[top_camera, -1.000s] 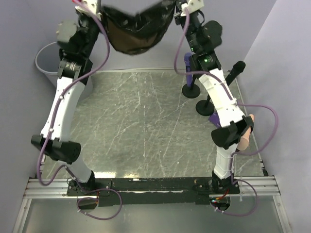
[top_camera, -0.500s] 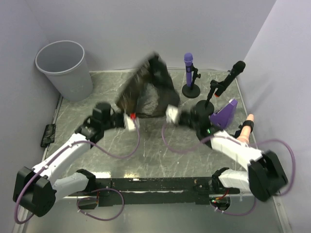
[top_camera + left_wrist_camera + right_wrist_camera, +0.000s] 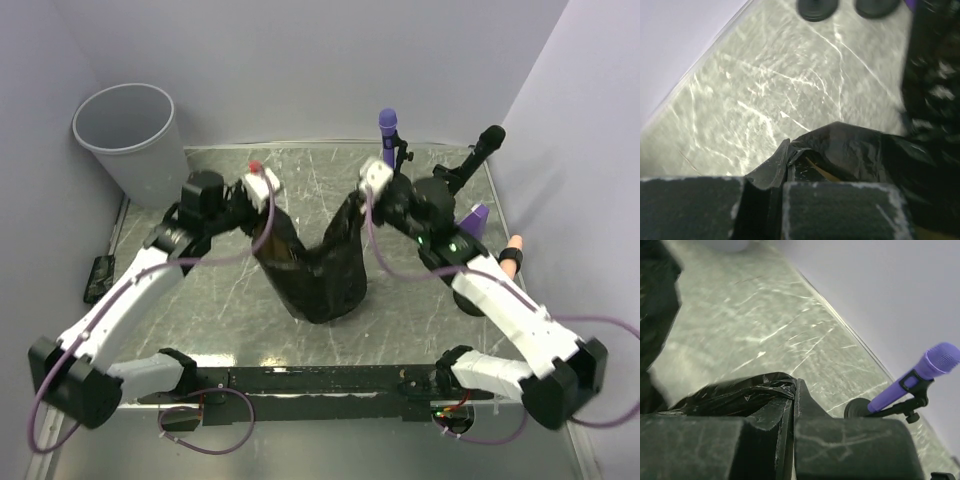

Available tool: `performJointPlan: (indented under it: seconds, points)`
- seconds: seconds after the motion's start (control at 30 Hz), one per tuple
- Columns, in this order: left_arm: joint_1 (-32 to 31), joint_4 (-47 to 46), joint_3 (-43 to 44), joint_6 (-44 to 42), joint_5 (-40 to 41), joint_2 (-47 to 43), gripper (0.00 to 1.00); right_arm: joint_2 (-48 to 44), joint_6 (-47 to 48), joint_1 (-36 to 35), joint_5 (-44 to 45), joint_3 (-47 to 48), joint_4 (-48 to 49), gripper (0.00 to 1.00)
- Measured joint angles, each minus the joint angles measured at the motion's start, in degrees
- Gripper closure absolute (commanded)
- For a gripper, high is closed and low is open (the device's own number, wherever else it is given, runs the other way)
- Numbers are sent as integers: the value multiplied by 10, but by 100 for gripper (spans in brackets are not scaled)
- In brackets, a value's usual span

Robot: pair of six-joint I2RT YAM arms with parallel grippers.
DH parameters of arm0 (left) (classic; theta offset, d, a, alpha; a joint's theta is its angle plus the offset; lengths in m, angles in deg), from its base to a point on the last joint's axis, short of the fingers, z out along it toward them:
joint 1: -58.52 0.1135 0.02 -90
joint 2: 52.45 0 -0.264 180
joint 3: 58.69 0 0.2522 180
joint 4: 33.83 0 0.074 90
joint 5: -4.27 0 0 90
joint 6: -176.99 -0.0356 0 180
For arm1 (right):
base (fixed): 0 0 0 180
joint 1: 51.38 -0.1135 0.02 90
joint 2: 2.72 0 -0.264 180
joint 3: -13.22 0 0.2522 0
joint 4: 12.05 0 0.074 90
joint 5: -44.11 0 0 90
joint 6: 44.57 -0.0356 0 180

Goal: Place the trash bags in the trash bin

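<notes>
A black trash bag (image 3: 318, 275) hangs between my two grippers over the middle of the table, its bottom low on the surface. My left gripper (image 3: 262, 213) is shut on the bag's left top corner, and the plastic (image 3: 855, 150) shows pinched between its fingers (image 3: 840, 210). My right gripper (image 3: 358, 205) is shut on the right top corner, where the bag's edge (image 3: 735, 392) is clamped between its fingers (image 3: 850, 450). The light grey round trash bin (image 3: 125, 140) stands at the back left, on the table's corner and apart from the bag.
A purple microphone (image 3: 387, 130) and a black microphone (image 3: 482, 148) stand on round bases at the back right, close behind my right arm. A purple object (image 3: 470, 220) and a skin-coloured object (image 3: 512, 248) lie at the right edge. Walls close in on three sides.
Both arms have come down from high up with the bag still gripped. The bag now hangs lower, nearer the front, over the table's middle.
</notes>
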Motion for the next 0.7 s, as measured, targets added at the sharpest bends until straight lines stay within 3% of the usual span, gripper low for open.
performJointPlan:
  seconds: [0.17, 0.47, 0.57, 0.7]
  points:
    - [53, 27, 109, 137, 58, 118, 99, 150, -61, 32, 48, 131, -9, 100]
    - [129, 56, 385, 165, 176, 317, 99, 447, -58, 88, 132, 499, -24, 100]
    - [127, 6, 472, 148, 198, 332, 99, 477, -33, 88, 146, 589, 30, 97]
    - [125, -169, 511, 140, 210, 306, 99, 476, -2, 77, 143, 666, 164, 95]
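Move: Both hands already pinch the mouth of the trash bag, whose body sags between them: from the left hand its middle is about 9 cm right, 8 back and 14 below, from the right hand 9 left, 9 back and 18 below. The trash bin stands roughly 34 cm left and 18 ahead of the left hand; the purple microphone stands some 12 cm right and 20 ahead of the right hand. Both hands, still pinching the trash bag, sweep some 20 cm forward, then about 25 up, wrists tilting upward. ##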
